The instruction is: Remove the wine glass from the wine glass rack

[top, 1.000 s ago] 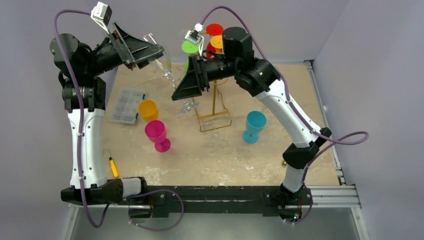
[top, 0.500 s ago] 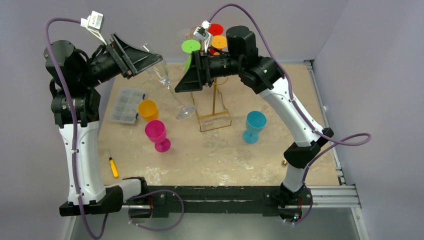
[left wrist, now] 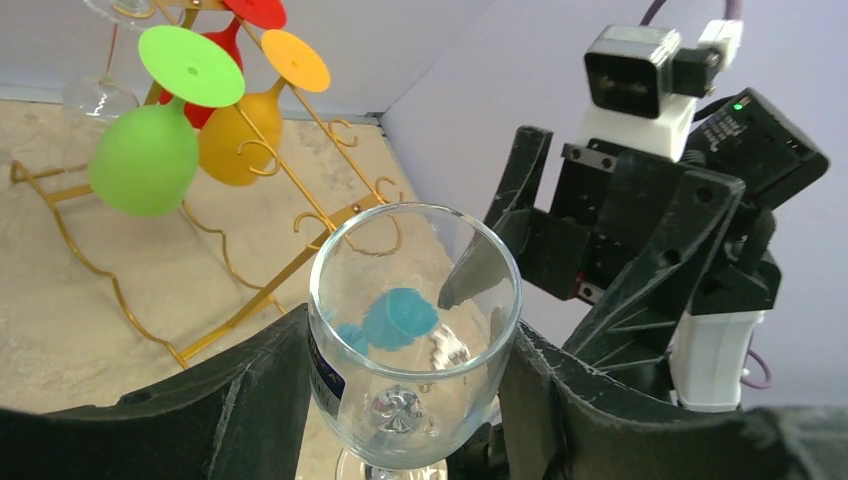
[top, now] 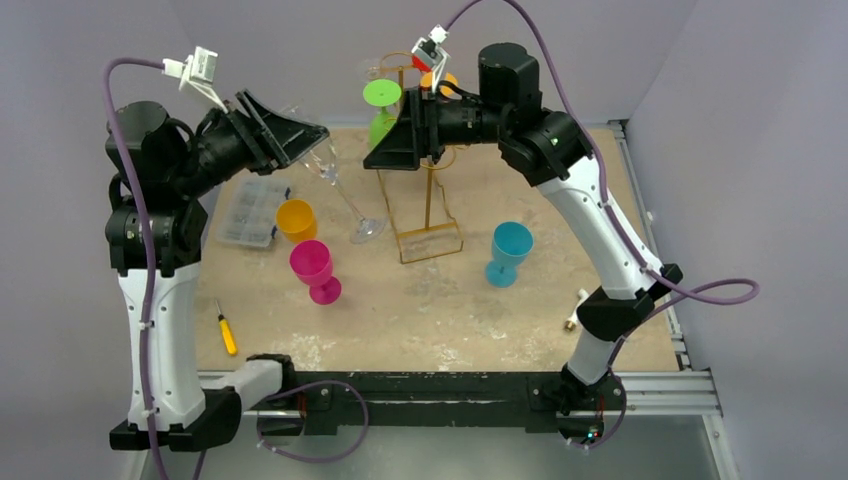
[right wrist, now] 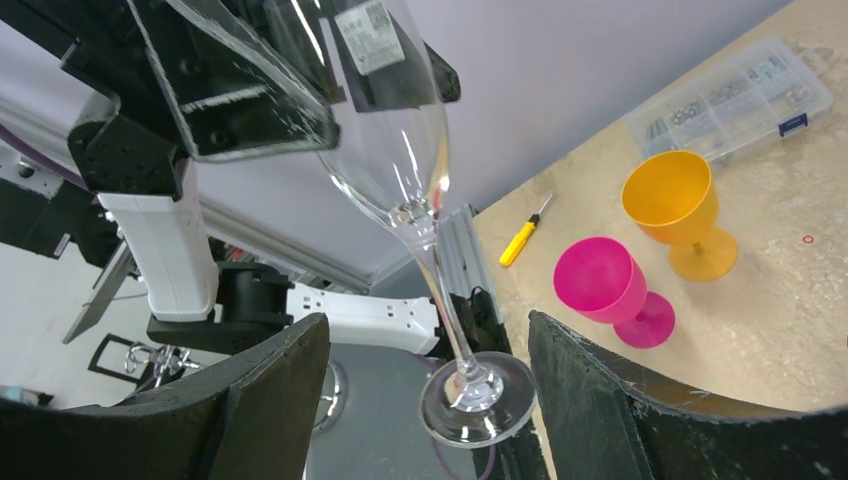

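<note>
The clear wine glass (top: 367,228) hangs tilted in the air left of the rack, foot lowest. My left gripper (top: 310,135) is shut on its bowl (left wrist: 415,330), one finger on each side. The gold wine glass rack (top: 428,205) stands mid-table with a green glass (left wrist: 145,165), an orange glass (left wrist: 240,135), a red one and a clear one hanging from its arms. My right gripper (top: 378,160) is open beside the rack's top. In the right wrist view the glass's foot (right wrist: 478,398) sits between my right gripper's (right wrist: 430,400) fingers with a gap on both sides.
On the table stand a pink goblet (top: 312,265), an orange goblet (top: 296,218) and a teal goblet (top: 510,250). A clear parts box (top: 250,208) lies at the left. A yellow screwdriver (top: 227,335) lies near the front left.
My right gripper has opened wider and moved toward the back of the table, away from the glass's stem. My left arm has shifted and kept the glass, whose foot has swung slightly left.
</note>
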Tool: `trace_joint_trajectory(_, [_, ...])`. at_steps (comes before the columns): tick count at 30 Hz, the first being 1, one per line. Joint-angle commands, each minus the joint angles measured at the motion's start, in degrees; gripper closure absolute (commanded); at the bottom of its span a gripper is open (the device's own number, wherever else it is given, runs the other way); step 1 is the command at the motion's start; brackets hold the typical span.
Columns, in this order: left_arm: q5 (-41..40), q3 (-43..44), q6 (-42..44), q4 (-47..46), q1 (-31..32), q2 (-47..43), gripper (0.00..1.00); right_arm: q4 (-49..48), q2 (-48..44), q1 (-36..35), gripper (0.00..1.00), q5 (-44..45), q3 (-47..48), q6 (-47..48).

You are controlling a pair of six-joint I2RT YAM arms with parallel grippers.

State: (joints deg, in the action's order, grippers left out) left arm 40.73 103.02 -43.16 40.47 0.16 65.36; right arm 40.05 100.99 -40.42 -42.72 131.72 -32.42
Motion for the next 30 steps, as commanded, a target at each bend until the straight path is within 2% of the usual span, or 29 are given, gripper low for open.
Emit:
trace_joint_trajectory(1, [-7.61,-5.3,3.86,-5.43,2.3,-4.64,1.0,-1.33,-2.57,0.38,0.28,1.25,0.06,1.04])
trace_joint_trajectory(12, [-17.53,-19.78,8.32,-17.39,4.84,-13.41,1.0,-2.0,-3.34,0.75,0.28,1.76,-1.12,1.12])
trace_joint_trajectory(23, [-25.07,-22.49,17.36,-15.13,8.54,-14.0,1.0,-2.58,-3.41,0.8,0.28,1.94,-1.87,0.78])
trace_joint_trajectory(30, [-30.81,-21.99,24.66,-11.39,15.04,-10.91,1.0,-2.71,-3.43,0.79,0.29,2.18,-2.3,0.57])
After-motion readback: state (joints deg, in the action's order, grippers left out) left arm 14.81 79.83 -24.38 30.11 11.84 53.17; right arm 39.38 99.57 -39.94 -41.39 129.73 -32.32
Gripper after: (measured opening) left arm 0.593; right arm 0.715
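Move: The clear wine glass is already held by its bowl in the left hand; open table beside the standing orange glass lies roughly 7 cm ahead, 3 cm right and 46 cm below. The orange glass stands about 8 cm ahead and 8 cm left, the pink one 3 cm back and 4 cm left, both some 39 cm below. From the right hand, that open table is about 9 cm ahead, 9 cm left, 44 cm below. The clear wine glass, its bowl still gripped between the left fingers, is lowered about 7.5 cm towards the table beside the orange and pink glasses, away from the open right gripper, with a slight leftward drift and a small late reach forward. The wrist turns some 25 degrees meanwhile: its left side rises, the fingers tip up and swing counter-clockwise, bringing the stem closer to upright. ##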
